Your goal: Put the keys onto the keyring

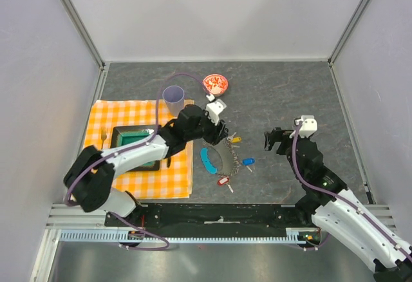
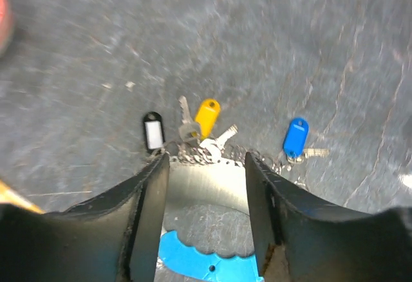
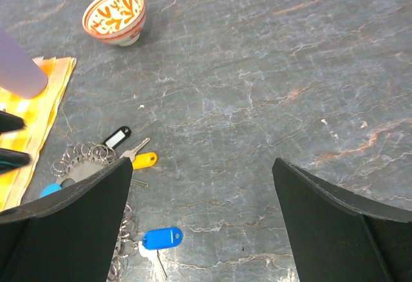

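The keyring (image 1: 226,155), a broad flat grey metal loop with a light-blue crescent (image 1: 208,161), lies flat on the dark table between the arms. Keys with small rings cluster along its far and right side: black tag (image 2: 153,131), yellow tag (image 2: 207,116), blue tag (image 2: 296,136). A red-tagged key (image 1: 223,181) lies at the loop's near edge. My left gripper (image 2: 207,161) is open well above the loop's far side; the metal band and blue crescent (image 2: 199,263) show between its jaws, and nothing is gripped. My right gripper (image 3: 201,165) hovers wide open to the right of the keys, holding nothing.
A red patterned bowl (image 1: 215,84) and a translucent purple cup (image 1: 174,96) stand behind the keys. An orange checked cloth (image 1: 112,185) at the left carries a dark square dish with a green inside (image 1: 132,137) and a fork (image 1: 103,137).
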Action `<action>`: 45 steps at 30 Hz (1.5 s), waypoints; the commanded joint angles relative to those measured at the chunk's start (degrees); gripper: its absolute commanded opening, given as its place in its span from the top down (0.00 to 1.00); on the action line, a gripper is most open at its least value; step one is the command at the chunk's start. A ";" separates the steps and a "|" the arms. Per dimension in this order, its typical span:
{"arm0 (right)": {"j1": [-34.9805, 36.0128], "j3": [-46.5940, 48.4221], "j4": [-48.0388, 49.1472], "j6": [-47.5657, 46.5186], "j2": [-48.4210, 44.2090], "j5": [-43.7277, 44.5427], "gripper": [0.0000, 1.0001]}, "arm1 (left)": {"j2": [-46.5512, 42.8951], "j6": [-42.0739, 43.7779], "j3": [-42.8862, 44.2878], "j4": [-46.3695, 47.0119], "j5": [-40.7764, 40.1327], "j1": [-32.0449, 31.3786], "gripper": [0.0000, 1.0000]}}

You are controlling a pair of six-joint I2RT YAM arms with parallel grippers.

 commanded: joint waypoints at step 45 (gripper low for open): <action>-0.57 9.77 -11.55 -13.05 -24.96 19.75 0.02 | -87.84 -2.14 -15.94 -24.96 -37.50 7.15 0.01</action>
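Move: The keyring lies released on the table about 11 cm below the left gripper, some 2 cm back and 2 cm right. Its black key tag is about 6 cm ahead and 2 cm right of that hand, its blue tag 4 cm back and 11 cm right, and the green plate 31 cm left, level with it. From the right gripper, the keyring lies about 15 cm left, level fore and aft, 16 cm below. Bring the empty left gripper away from the keyring, up and some 28 cm left towards the green plate's near side, then also back and settling a little lower, opening the half-open fingers fully and swinging them counter-clockwise and up to face forward. Draw the open right gripper right, up and somewhat back, about 12 cm to the right, turning slightly clockwise and tipping up. ##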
